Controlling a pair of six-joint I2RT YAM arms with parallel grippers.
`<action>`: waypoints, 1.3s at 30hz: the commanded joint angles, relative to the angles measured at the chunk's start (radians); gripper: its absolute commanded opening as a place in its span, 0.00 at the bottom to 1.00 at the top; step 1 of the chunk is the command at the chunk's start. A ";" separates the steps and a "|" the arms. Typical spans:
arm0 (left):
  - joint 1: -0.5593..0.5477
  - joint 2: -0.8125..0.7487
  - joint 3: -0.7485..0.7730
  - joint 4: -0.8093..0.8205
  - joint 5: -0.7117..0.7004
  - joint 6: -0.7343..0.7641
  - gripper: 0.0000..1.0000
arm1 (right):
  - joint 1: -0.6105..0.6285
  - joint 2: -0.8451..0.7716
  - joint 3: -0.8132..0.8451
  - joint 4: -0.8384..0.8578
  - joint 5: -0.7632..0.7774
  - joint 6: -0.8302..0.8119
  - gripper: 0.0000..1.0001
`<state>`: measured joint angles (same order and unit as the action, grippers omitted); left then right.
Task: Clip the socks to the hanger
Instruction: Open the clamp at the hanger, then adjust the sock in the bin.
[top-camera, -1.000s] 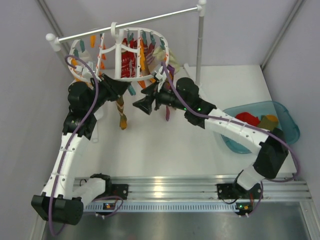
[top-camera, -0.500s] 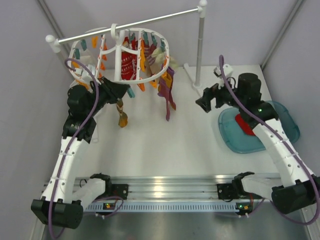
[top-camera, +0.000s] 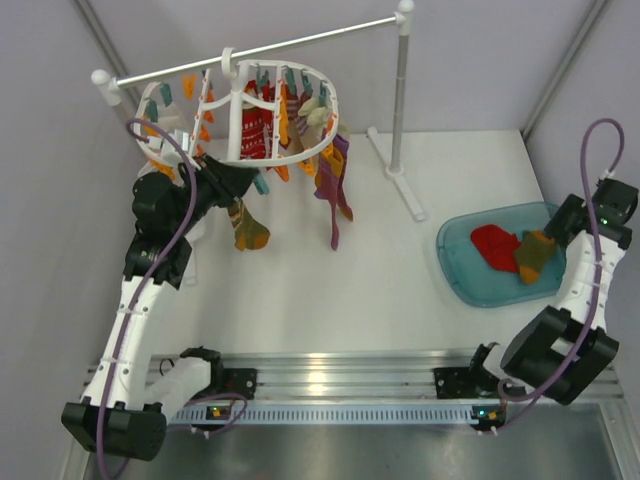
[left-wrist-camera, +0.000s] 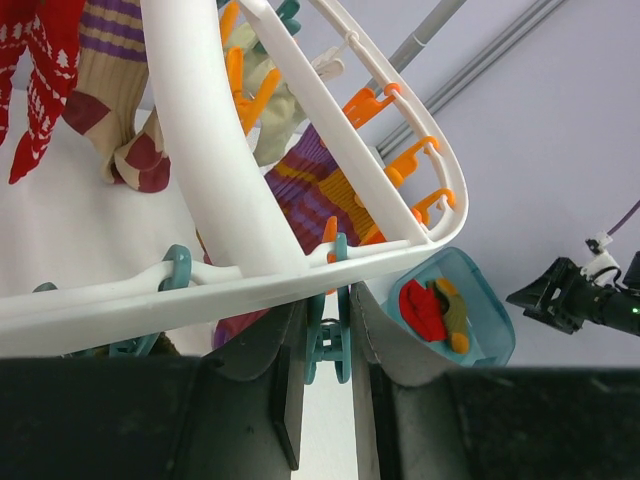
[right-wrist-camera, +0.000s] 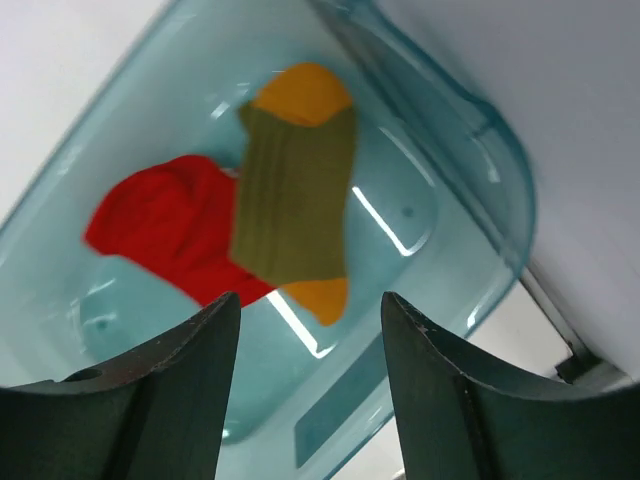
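Observation:
The white oval hanger (top-camera: 325, 118) hangs from a rod at the back left, with several socks clipped on. A zigzag olive, orange and brown sock (top-camera: 247, 226) hangs from its near rim, just below my left gripper (top-camera: 240, 183). In the left wrist view my left gripper (left-wrist-camera: 328, 300) is shut on a teal clip (left-wrist-camera: 327, 345) under the hanger rim (left-wrist-camera: 150, 305); the sock is hidden there. My right gripper (top-camera: 560, 226) is open and empty above the teal tray (top-camera: 462, 285). An olive sock with orange toe and heel (right-wrist-camera: 296, 200) lies in the tray (right-wrist-camera: 440, 190), just ahead of the right gripper (right-wrist-camera: 310, 320).
A red sock (right-wrist-camera: 170, 225) lies in the tray beside the olive one. Purple socks (top-camera: 335, 195) and a red patterned sock (top-camera: 258, 128) hang on the hanger. The white rod-and-pole stand (top-camera: 399, 110) rises behind, its foot (top-camera: 400, 185) on the table.
My right arm has swung from the hanger's near rim to the far right, over the tray, empty. The left gripper stays at the rim; the zigzag sock has turned and hangs wider.

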<state>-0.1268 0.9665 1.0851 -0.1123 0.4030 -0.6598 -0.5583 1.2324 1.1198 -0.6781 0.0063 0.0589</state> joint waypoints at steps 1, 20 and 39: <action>0.004 -0.012 0.002 0.060 -0.003 0.003 0.00 | -0.089 0.067 0.002 0.052 0.066 0.071 0.58; 0.004 -0.023 -0.010 0.054 -0.024 -0.001 0.00 | -0.126 0.348 0.009 0.248 -0.034 0.220 0.62; 0.004 -0.025 -0.011 0.057 -0.035 -0.003 0.00 | -0.124 0.458 0.049 0.327 -0.066 0.268 0.13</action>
<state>-0.1268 0.9554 1.0748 -0.1047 0.3836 -0.6598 -0.6628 1.7000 1.1141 -0.4187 -0.0750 0.2806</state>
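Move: The olive sock with orange ends lies in the blue bin below the open right hand: about 3 cm farther out, 3 cm to its right and some 14 cm down. At about the same height, the red sock is roughly 4 cm ahead and 7 cm to the hand's left, and the bin's middle about 2 cm ahead and 2 cm to its left. From the left hand, at the hanger, the olive sock is some 70 cm to the right, nearly level fore and aft, and about 33 cm lower. The right hand's fingertips pinch the olive sock near its middle, closing only at the end of the reach. To get there the open hand first slips about 5 cm right while already sinking, then goes on down into the bin and forward, some 13 cm lower in all, its left side tilting up and the wrist turning clockwise, each about 15 degrees. ##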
